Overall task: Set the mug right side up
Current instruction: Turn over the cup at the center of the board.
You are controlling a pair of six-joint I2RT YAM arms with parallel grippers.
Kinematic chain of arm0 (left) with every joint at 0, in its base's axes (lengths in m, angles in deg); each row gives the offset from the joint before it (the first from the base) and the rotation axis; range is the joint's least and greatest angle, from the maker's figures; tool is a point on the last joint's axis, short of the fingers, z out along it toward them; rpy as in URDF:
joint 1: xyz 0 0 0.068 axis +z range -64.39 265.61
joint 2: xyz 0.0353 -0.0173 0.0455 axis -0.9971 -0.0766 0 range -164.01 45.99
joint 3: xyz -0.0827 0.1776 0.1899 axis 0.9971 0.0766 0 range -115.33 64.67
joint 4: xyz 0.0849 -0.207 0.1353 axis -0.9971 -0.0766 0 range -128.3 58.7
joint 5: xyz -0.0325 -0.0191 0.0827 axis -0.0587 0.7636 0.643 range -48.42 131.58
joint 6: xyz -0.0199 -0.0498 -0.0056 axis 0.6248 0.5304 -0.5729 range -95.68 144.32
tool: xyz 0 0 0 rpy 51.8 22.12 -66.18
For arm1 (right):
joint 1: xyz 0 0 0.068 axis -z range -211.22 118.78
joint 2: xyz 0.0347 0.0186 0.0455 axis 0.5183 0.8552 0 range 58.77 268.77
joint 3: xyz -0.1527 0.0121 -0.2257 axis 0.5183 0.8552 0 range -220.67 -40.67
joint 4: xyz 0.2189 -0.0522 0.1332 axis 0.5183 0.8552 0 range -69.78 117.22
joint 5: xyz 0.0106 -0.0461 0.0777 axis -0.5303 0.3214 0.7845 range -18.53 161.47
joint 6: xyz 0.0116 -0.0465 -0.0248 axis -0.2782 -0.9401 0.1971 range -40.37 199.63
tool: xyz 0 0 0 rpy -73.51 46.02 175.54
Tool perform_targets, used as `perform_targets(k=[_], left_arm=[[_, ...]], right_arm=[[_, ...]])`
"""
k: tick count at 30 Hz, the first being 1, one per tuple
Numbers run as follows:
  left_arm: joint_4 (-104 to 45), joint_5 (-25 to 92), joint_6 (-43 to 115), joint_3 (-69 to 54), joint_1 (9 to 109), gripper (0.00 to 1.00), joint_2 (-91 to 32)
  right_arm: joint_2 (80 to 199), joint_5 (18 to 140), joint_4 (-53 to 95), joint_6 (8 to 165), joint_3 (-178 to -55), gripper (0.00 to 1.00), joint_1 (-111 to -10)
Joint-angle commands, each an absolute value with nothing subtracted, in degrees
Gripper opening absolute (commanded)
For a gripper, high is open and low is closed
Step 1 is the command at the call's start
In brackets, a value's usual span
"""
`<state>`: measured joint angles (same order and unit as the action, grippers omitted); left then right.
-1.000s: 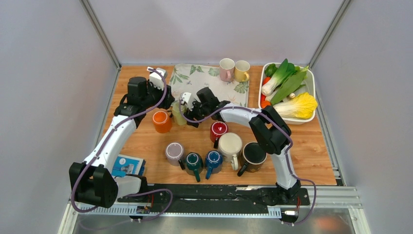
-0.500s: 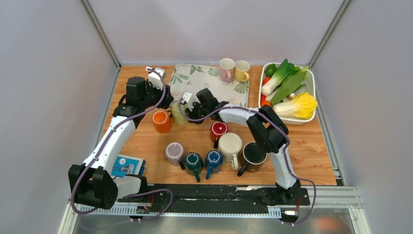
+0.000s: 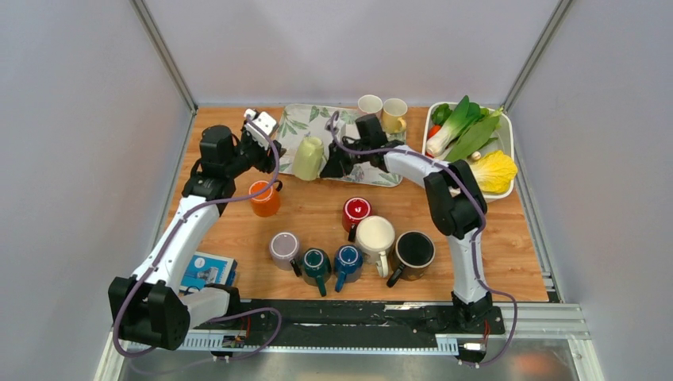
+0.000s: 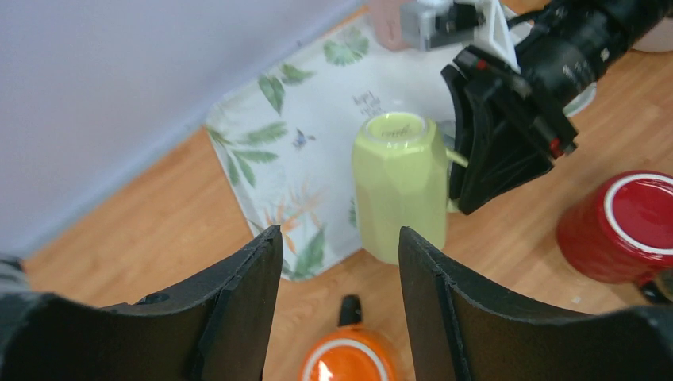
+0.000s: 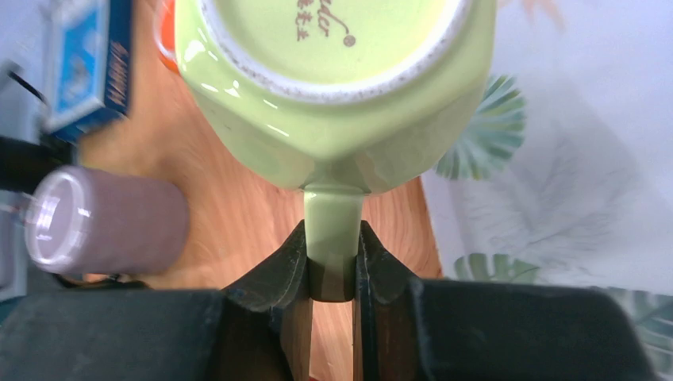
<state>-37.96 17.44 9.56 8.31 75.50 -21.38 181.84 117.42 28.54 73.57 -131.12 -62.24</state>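
Note:
A pale green mug (image 3: 308, 159) hangs over the front left edge of the leaf-print tray (image 3: 382, 155), base end up. My right gripper (image 3: 329, 163) is shut on its handle. In the right wrist view the handle sits pinched between the fingers (image 5: 332, 246), and the mug's printed base (image 5: 333, 71) faces the camera. My left gripper (image 3: 266, 155) stands open just left of the mug, holding nothing. The left wrist view shows the green mug (image 4: 399, 186) ahead of the open fingers (image 4: 340, 238) and an orange mug (image 4: 348, 361) below them.
The orange mug (image 3: 264, 198) stands in front of the left gripper. Red (image 3: 356, 211), cream (image 3: 374, 236), dark brown (image 3: 413, 250), blue (image 3: 348, 258), teal (image 3: 315, 262) and mauve (image 3: 283, 248) mugs crowd the near table. A yellow mug (image 3: 394, 113) stands on the tray, a vegetable basin (image 3: 508, 139) at right.
The right gripper shut on the green mug's handle, lifted it off the table and carried it back and right over the tray's edge. The left gripper drew back slightly, still open.

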Motion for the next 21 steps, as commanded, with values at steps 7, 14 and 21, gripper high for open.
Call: perform_targets(k=[7,14,21], left_arm=[[-18.44,16.14,-17.28,14.06,70.92,0.64,-16.78],[-15.69,15.73,-23.46,15.5,67.06,0.63,-17.13],[7.5,24.25,-38.14,25.6,59.6,0.64,-20.74]], right_arm=[[179.86,139.95,-2.33,115.09,-142.75,0.0,-53.77],[180.73,146.92,-9.63,123.22,-144.19,0.0,-52.87],[178.74,150.86,-13.13,126.88,-141.27,0.0,-52.79]])
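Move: The light green mug, held upside down by its handle in the right fingers, hangs roughly 5 cm ahead of the left hand, 10 cm to its right and 15 cm below. From the right hand, the open left fingers are about 15 cm left, 3 cm back and 16 cm higher; the tray's middle lies 8 cm ahead, 2 cm right and 10 cm down. From the left hand, the orange mug stands 7 cm back, 4 cm left and 22 cm below. The right hand keeps its pinch on the green mug's handle and lifts it about 17 cm, quickly at first and then easing, swinging some 5 cm out over the tray before drawing partly back and drifting right, while the wrist rolls about 30 degrees so the left-pointing fingers come up from slanting down to near level. The left hand, fingers staying open and empty, slides about 6 cm right and rises some 4 cm towards the mug's open end, its fingertips tipping up by roughly 40 degrees as its left side rolls up, and ends close to the mug with no touch to be seen. ##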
